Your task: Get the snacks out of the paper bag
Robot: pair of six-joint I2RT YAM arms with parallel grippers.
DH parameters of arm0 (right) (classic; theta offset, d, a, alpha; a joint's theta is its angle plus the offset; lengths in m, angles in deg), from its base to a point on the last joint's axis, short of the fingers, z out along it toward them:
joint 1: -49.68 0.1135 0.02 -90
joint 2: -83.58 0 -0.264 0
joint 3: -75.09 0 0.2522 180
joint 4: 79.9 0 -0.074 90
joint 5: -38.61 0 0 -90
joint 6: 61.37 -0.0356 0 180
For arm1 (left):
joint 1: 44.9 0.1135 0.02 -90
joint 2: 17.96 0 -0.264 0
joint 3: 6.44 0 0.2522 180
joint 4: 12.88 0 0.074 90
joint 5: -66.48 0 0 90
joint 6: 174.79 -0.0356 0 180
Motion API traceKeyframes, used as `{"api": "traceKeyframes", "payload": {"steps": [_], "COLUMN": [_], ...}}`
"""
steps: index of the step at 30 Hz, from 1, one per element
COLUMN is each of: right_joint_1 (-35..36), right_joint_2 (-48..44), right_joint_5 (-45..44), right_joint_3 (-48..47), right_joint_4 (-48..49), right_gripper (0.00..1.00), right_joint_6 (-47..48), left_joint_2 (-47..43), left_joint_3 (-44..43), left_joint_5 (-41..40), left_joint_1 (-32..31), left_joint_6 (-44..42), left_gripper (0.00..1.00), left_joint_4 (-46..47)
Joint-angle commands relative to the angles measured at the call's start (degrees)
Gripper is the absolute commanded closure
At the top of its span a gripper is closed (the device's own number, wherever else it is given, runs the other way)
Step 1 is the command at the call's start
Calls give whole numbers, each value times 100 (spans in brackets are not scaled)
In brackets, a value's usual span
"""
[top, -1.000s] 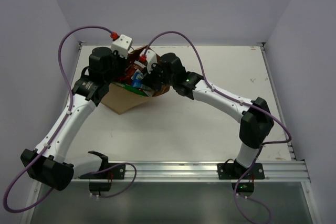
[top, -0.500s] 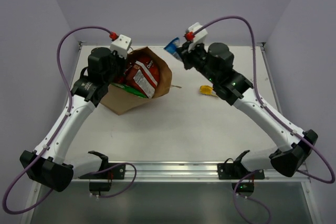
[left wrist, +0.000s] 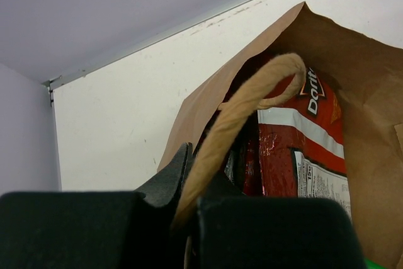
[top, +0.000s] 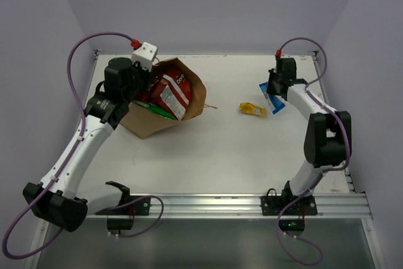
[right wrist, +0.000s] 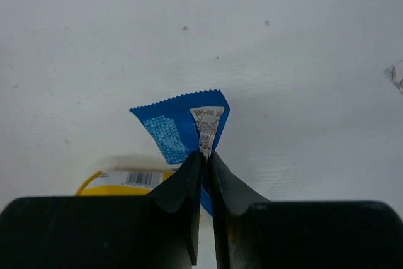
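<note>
The brown paper bag point(top: 145, 121) lies on its side at the back left, mouth towards the right. Inside it show an orange-red Doritos bag point(top: 174, 92), another red packet and a strip of green chip bag point(top: 155, 111). My left gripper point(top: 143, 82) is at the bag's mouth, shut on its twisted handle point(left wrist: 252, 102); the Doritos bag point(left wrist: 302, 149) sits just behind that loop. At the far right my right gripper point(top: 271, 89) is shut on the slim blue bar point(top: 272, 99), pinching its middle low over the table.
A small yellow packet point(top: 252, 109) lies on the table just left of the blue bar, and shows under the right fingers point(right wrist: 119, 183). The table's back edge and side rails are close to both grippers.
My right arm has pulled out of the bag's mouth and swung to the far right, carrying the blue bar. The left arm and the bag have stayed put.
</note>
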Motion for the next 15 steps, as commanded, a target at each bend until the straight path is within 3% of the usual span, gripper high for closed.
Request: {"api": "traceKeyframes", "payload": {"steps": [1,3,8,11,15], "right_joint_1": [-134,-126,242,1155,2691], "right_joint_2": [396,538,-584,-1420,-1914], "right_joint_5": [309,318,661,381,-94], "right_joint_3": [-513,-733,-452,-557,-978], "right_joint_4": [-479,-743,-657,-639,-639], "right_gripper": [84,74,22,11,5], "right_joint_6": [-485,-538,-775,-872,-1302], "left_joint_2": [-251,-277,-322,-286,-278], "left_joint_3": [3,46,108,82,82], "left_joint_5": [46,125,169,196,336], "left_joint_1": [-8,-8,-8,-8,-8], "left_joint_6": [-93,-93,-58,38,179], "left_gripper": [100,100,100,100,100], "left_joint_4": [99,99,125,117,99]}}
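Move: The right hand holds the blue packet, the table spot for it lying straight below, some 8 cm down. The yellow packet lies about 9 cm to this hand's left and 8 cm nearer the base; the Doritos bag, inside the paper bag, is roughly 41 cm left, 11 cm back and 8 cm higher. From the left hand, the spot for the blue packet is about 47 cm right, 8 cm ahead and 28 cm down. The right fingers let go of the blue packet over the table, opening from shut to nearly full width as the hand dips about 5 cm and starts back up. The hand then swings up some 18 cm and left about 15 cm, drawing back a little, towards the paper bag and turning counter-clockwise; the left hand keeps its pinch on the bag's handle. ##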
